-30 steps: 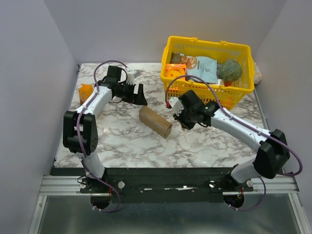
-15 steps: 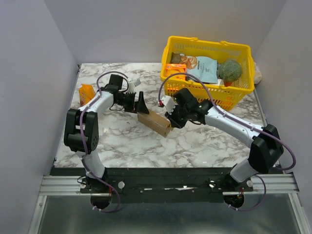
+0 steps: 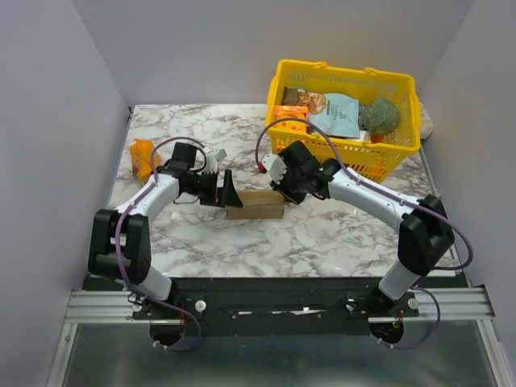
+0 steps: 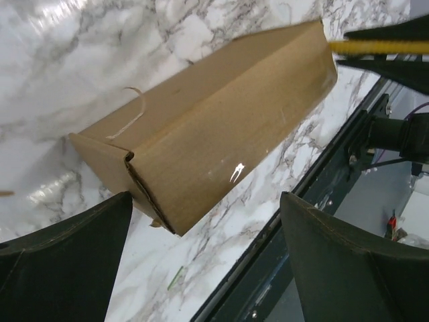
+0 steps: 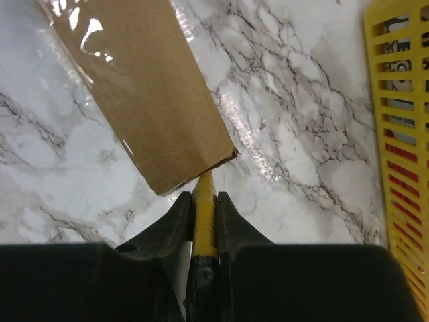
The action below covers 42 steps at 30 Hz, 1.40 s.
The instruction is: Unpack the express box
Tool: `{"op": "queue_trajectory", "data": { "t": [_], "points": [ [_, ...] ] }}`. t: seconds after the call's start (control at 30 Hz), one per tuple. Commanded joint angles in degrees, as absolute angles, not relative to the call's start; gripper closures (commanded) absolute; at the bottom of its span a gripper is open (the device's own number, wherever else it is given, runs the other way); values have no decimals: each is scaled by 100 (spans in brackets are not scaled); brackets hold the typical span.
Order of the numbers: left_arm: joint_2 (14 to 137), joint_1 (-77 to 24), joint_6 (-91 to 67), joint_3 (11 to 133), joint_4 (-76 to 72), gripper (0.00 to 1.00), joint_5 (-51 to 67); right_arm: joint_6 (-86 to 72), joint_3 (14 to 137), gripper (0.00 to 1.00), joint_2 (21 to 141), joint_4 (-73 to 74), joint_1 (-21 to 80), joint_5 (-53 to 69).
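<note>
The express box (image 3: pixel 256 205), a plain brown carton, lies lengthwise left to right on the marble table's middle. My left gripper (image 3: pixel 228 192) stands open at its left end. In the left wrist view the box (image 4: pixel 214 114) lies just ahead of the wide-apart fingers (image 4: pixel 60 261), not between them. My right gripper (image 3: pixel 284 187) is shut on a thin yellow tool (image 5: pixel 204 215). The tool's tip meets the middle of the edge of the box (image 5: pixel 141 87) at its right end. The same tool (image 4: pixel 379 45) shows beyond the box in the left wrist view.
A yellow mesh basket (image 3: pixel 403 145) with packets and a broccoli (image 3: pixel 379 115) stands at the back right, close behind my right arm. An orange snack packet (image 3: pixel 143 155) lies at the left edge. The table's dark front rail (image 3: pixel 274 280) runs well in front of the box.
The box has turned from a diagonal lie to left-right. My left gripper came down to its left end. My right gripper moved left to its right end with the tool.
</note>
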State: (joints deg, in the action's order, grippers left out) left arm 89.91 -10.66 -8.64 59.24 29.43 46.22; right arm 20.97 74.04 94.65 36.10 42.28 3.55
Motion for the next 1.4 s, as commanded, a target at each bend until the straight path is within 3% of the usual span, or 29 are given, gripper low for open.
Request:
{"op": "queue_trajectory", "data": {
  "t": [0.0, 0.13, 0.3, 0.47, 0.83, 1.37],
  "points": [
    [8281, -1230, -1256, 5090, 2875, 2, 5010, 2162, 7734, 100, 9676, 3129, 4280, 334],
    [7709, -1134, -743, 5070, 3250, 2, 4790, 2197, 7656, 100, 9624, 3103, 4280, 37],
    [8067, -958, 982, 6922, 5258, 2, 4272, 2206, 7488, 99, 9265, 3146, 4219, -430],
    [9148, -975, 1635, 8541, 6012, 1, 4419, 1917, 7523, 100, 8685, 3357, 4149, -764],
    [10546, -1845, 1513, 8860, 4791, 1, 5475, 563, 7884, 100, 7902, 3138, 4113, -493],
    [11197, -2136, 177, 7586, 3217, 2, 4720, -492, 7409, 100, 8112, 2795, 4394, -967]
  ]
}}
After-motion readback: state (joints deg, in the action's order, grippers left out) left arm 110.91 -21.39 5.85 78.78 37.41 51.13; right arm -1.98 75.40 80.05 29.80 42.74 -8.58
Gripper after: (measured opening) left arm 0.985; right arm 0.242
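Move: The express box lies roughly 7 cm to the right of the open left hand, 2 cm back and 4 cm lower; from the right hand, which holds the knife at the box's right end, the box's middle is about 9 cm left, 2 cm back and 5 cm below. From the left hand the yellow basket stands some 18 cm ahead and 29 cm right, and the orange bag 10 cm ahead and 24 cm left. Open left hand draws back 5 cm, then arcs up and forward-right astride box; right raises knife 12 cm. ##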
